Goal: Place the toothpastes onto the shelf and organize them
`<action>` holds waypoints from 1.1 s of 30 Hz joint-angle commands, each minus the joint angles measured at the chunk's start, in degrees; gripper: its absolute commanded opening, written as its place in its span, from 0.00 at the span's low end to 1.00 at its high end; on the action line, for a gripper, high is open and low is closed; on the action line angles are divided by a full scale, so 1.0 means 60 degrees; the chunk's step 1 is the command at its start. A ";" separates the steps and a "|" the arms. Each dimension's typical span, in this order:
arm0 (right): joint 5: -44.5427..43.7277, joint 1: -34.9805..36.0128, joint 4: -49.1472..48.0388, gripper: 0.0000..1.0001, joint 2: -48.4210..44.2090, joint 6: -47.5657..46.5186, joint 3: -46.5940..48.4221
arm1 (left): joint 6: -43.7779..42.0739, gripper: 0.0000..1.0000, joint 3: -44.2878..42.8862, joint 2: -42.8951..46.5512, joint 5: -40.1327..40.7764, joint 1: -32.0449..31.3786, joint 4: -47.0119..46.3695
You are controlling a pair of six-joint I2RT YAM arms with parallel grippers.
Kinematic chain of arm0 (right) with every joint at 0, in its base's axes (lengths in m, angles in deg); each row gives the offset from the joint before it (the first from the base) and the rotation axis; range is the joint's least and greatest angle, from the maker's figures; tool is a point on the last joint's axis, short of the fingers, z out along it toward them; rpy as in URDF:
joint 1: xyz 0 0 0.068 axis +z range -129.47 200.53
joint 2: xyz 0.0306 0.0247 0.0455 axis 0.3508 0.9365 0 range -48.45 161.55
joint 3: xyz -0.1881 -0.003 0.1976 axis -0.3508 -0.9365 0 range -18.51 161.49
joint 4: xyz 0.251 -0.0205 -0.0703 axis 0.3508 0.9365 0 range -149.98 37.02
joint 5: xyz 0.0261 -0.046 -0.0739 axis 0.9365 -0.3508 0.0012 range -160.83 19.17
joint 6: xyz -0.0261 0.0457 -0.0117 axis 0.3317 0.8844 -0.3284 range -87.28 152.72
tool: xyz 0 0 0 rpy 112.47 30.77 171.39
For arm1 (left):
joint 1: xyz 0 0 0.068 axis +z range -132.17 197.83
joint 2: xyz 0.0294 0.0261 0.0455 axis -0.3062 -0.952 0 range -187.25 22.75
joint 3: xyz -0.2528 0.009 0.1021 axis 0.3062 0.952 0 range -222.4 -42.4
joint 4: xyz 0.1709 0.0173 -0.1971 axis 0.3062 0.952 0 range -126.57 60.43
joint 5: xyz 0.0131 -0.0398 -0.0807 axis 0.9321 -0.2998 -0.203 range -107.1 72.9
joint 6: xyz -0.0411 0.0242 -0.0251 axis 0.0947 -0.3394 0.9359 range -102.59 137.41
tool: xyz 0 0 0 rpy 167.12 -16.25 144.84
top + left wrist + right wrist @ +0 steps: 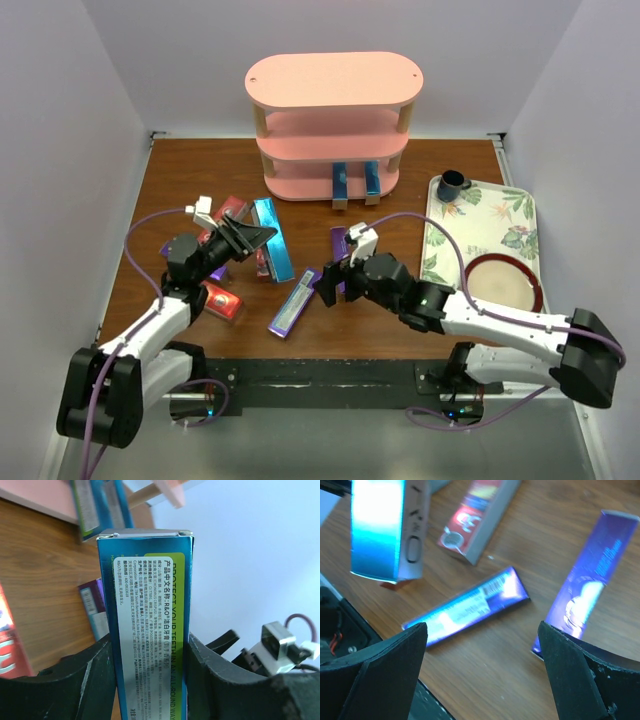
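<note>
My left gripper [247, 238] [150, 680] is shut on a shiny blue toothpaste carton [272, 245] [150, 620], which is lifted off the left of the table with its long side clamped between both fingers. Two more blue cartons [355, 182] stand on the bottom tier of the pink shelf [330, 80]. My right gripper [328, 283] [482, 675] hangs open over bare wood, between a flat purple carton [295, 308] [470, 607] and another purple one [339, 245] [590, 585]. Red cartons [222, 302] [480, 515] lie near the left arm.
A floral tray [500, 215] at the right holds a dark cup [452, 185] and a red-rimmed plate [505, 283]. A third purple carton [215, 272] is partly hidden under the left arm. White walls close in the table on three sides.
</note>
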 commanded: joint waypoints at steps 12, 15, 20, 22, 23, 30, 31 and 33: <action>-0.2335 0.2116 -0.3778 0.94 0.1981 -0.1431 0.1483 | 0.1773 0.36 0.0341 0.0152 -0.0036 0.0033 -0.2674; -0.2277 0.2277 -0.3823 0.93 0.2275 -0.1578 0.1864 | 0.1802 0.36 0.0385 0.0181 0.0051 0.0033 -0.2674; -0.2788 0.2365 -0.3720 0.90 0.2978 -0.1651 0.2406 | 0.1919 0.36 0.0400 0.0181 0.0037 0.0033 -0.2792; -0.2906 0.2394 -0.3750 0.88 0.3154 -0.1680 0.2523 | 0.1948 0.36 0.0400 0.0211 0.0022 0.0033 -0.2806; -0.3051 0.2409 -0.3779 0.86 0.3315 -0.1695 0.2553 | 0.1977 0.36 0.0414 0.0225 0.0008 0.0033 -0.2806; -0.3506 0.2497 -0.3867 0.64 0.3858 -0.1827 0.2861 | 0.2110 0.37 0.0517 0.0386 0.0095 0.0033 -0.2748; -0.3550 0.2511 -0.3939 0.61 0.3887 -0.1813 0.2832 | 0.2110 0.37 0.0517 0.0401 0.0095 0.0033 -0.2675; -0.3638 0.2526 -0.4028 0.46 0.3931 -0.1798 0.2832 | 0.2066 0.40 0.0517 0.0387 0.0052 0.0033 -0.2660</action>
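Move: The blue toothpaste is already in the left fingers, its middle about 2 cm behind and 1 cm right of the left hand. From the right hand that middle is some 7 cm ahead and 13 cm left, roughly level, the near end closer. Some 14 cm below the right hand lie the white-purple box, 2 cm ahead and 7 cm left; the purple box, 10 cm ahead and 3 cm right; and the red box, 13 cm ahead and 17 cm left. Leftward by about 11 cm, the right hand arcs up some 6 cm and sinks back about 2, fingers tipping up towards level, to bring its open fingers around the near end of the held blue toothpaste; over the last stretch they close onto its sides. The left hand first lifts the box about 3 cm, tilting some 10 degrees, then holds it out nearly still, grip kept. ##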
